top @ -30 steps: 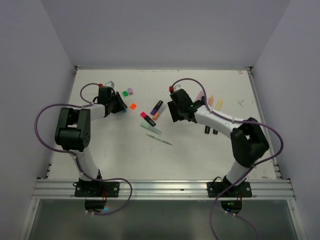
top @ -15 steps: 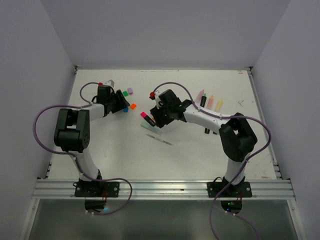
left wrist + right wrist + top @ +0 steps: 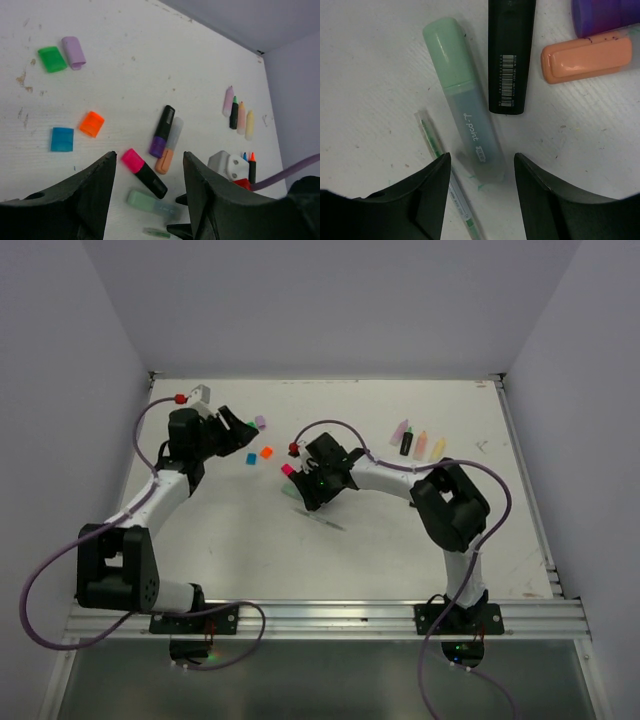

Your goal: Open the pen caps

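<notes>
Four loose pen caps lie on the table: green (image 3: 52, 59), purple (image 3: 74, 52), orange (image 3: 92, 123) and blue (image 3: 62, 139). Capped highlighters lie together: a black one with a pink cap (image 3: 132, 160), a black one with a purple cap (image 3: 157, 147), a pale one with an orange cap (image 3: 585, 60). My left gripper (image 3: 150, 156) hangs open and empty above them, left of the caps in the top view (image 3: 228, 427). My right gripper (image 3: 481, 157) is open, low over the frosted end of a mint-green highlighter (image 3: 465, 105), its fingers on either side without touching.
A thin pale stick (image 3: 445, 170) lies beside the mint highlighter, partly under the right gripper's left finger. Several uncapped pens (image 3: 420, 445) lie at the back right. The white table (image 3: 400, 540) has walls on three sides.
My left gripper has opened and risen, leaving the blue cap lying free. My right gripper has swung left from the purple-capped pen to the mint highlighter.
</notes>
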`<state>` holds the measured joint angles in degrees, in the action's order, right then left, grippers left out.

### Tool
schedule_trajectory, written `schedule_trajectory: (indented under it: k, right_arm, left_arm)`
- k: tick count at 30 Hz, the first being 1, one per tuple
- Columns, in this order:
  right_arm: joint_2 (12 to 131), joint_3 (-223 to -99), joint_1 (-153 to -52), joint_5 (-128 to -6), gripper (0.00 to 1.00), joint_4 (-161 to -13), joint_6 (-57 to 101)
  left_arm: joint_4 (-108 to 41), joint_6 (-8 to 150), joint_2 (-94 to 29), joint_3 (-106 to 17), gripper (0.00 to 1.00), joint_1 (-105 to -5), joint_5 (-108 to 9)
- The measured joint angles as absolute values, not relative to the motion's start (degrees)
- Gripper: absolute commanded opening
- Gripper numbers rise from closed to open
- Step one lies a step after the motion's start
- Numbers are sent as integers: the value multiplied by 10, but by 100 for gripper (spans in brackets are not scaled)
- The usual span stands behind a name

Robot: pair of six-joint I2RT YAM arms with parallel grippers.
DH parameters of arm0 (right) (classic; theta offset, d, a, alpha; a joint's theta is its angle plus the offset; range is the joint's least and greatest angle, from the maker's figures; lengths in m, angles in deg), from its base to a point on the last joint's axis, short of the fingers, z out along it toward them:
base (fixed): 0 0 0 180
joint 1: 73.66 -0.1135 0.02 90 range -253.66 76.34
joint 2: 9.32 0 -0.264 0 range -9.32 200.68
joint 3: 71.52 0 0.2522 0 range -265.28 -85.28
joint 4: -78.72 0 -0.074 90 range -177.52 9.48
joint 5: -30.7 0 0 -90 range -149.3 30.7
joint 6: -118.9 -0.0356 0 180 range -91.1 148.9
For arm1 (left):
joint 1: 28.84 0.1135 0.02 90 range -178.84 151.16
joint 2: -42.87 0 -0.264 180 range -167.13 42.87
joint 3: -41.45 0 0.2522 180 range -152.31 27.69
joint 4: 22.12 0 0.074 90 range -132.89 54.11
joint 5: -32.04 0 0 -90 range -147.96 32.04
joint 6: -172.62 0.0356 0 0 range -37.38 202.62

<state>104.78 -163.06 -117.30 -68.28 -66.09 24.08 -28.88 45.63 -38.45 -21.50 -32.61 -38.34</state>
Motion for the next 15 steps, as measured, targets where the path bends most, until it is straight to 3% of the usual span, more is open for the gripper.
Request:
schedule_trajectory:
  k: [5, 11, 12, 15]
  right_arm:
    - [1060, -1640, -1178, -677, 53, -671, 245]
    - [1066, -1645, -1191, -650, 38, -674, 263]
    - [1066, -1645, -1195, -641, 35, -674, 271]
    - [1067, -1645, -1211, -611, 9, -675, 296]
  left_arm:
    - [-284, 447, -330, -211, 59, -326, -362]
    - [-282, 442, -311, -204, 60, -326, -345]
    - [-282, 441, -310, -201, 60, -326, -341]
    - [-275, 428, -310, -187, 60, -326, -329]
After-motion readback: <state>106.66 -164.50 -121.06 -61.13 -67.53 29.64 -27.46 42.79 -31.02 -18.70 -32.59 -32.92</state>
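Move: The right hand stands open astride the tail of the mint-green highlighter; that pen's middle is about 4 cm to the left, 2 cm ahead and 1 cm below. The pink-capped black pen lies roughly 6 cm ahead and 5 cm left, the orange-capped pen some 10 cm straight ahead, and the thin clear pen about 4 cm back, level sideways. From the left hand, the mint highlighter is about 8 cm back, 14 cm right and 15 cm down. The right fingers close from about half open and pinch the mint highlighter's body near its tail, after the hand eases about 1 cm left and slightly forward along the pen; while closing, the wrist turns some 10 degrees. The left hand, empty and half open, rises about 5 cm and then sinks 1 cm, drawing back 2 to 3 cm and slightly right. ##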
